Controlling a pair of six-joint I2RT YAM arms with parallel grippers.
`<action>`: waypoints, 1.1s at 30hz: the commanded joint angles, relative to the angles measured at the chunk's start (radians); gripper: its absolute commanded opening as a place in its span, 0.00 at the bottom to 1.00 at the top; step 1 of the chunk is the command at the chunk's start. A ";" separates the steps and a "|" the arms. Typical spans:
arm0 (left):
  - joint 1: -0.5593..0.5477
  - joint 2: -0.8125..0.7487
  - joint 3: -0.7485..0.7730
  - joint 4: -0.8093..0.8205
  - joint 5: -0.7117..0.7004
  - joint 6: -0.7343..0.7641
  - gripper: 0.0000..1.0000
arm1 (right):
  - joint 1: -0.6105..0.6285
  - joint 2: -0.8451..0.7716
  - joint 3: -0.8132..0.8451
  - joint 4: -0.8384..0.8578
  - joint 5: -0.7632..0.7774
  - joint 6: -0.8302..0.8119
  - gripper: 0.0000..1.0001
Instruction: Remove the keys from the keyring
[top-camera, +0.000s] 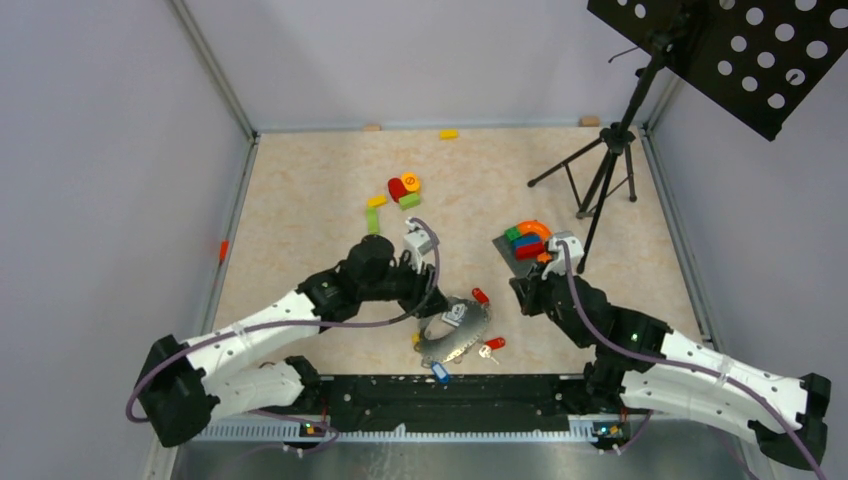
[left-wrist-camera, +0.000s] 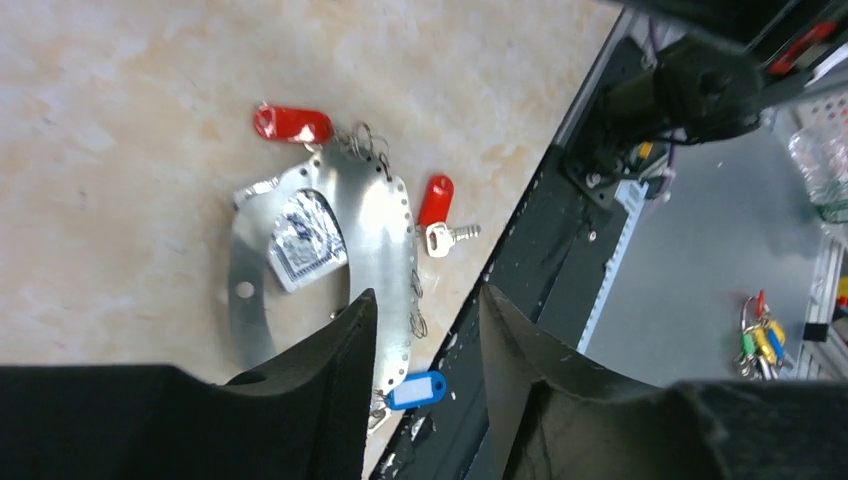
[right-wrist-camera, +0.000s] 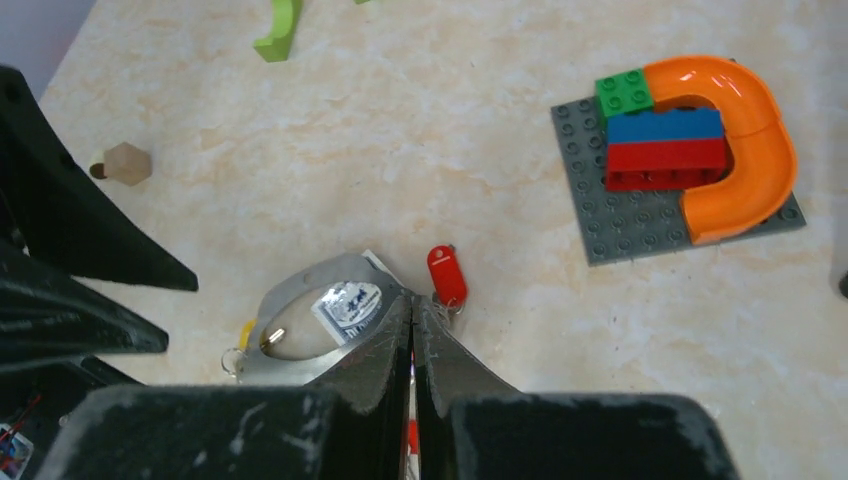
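The keyring (top-camera: 455, 336) is a wide grey metal loop lying flat near the table's front edge, around a playing-card box (left-wrist-camera: 305, 240). Keys with red tags (top-camera: 480, 295) (top-camera: 493, 344), a blue tag (top-camera: 440, 372) and a yellow tag (top-camera: 416, 340) sit around it. In the left wrist view the ring (left-wrist-camera: 375, 215), two red tags (left-wrist-camera: 292, 124) (left-wrist-camera: 435, 200) and the blue tag (left-wrist-camera: 417, 390) show. My left gripper (left-wrist-camera: 425, 295) is open and empty above the ring's far edge. My right gripper (right-wrist-camera: 412, 302) is shut, to the right of the ring (right-wrist-camera: 300, 283) near a red tag (right-wrist-camera: 447, 275).
A grey baseplate (right-wrist-camera: 640, 225) with an orange arch and red, blue and green blocks lies right of the ring. Loose blocks (top-camera: 400, 190) lie further back. A black tripod (top-camera: 603, 180) stands at the back right. A black rail (top-camera: 440, 400) runs along the front edge.
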 joint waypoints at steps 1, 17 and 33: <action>-0.119 0.084 -0.013 0.021 -0.186 -0.022 0.48 | 0.013 -0.040 0.051 -0.093 0.082 0.108 0.00; -0.282 0.182 -0.013 -0.011 -0.449 -0.120 0.58 | 0.014 -0.014 -0.051 0.018 -0.316 -0.049 0.13; -0.264 -0.002 -0.075 -0.096 -0.563 -0.137 0.66 | 0.037 0.253 -0.123 0.073 -0.421 0.060 0.25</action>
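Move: The red-tagged key at the keyring's near right edge lies about 8 cm back, 5 cm left and 18 cm below the right hand. From that hand, the keyring's steel plate is some 5 cm back and 13 cm left, the other red tag 2 cm ahead and 7 cm left. For the left hand, the plate's middle is roughly 4 cm back, 4 cm right and 18 cm below, the blue tag about 13 cm back and 1 cm right. Touching nothing yet, the right hand drifts 2 cm right, then swings left and back and drops about 11 cm towards the red-tagged key, tipping its fingers down and starting to part them. The left hand dips some 10 cm, also going back and right, then eases up 3 cm and forward and left over the keyring, rolling and opening wider. ##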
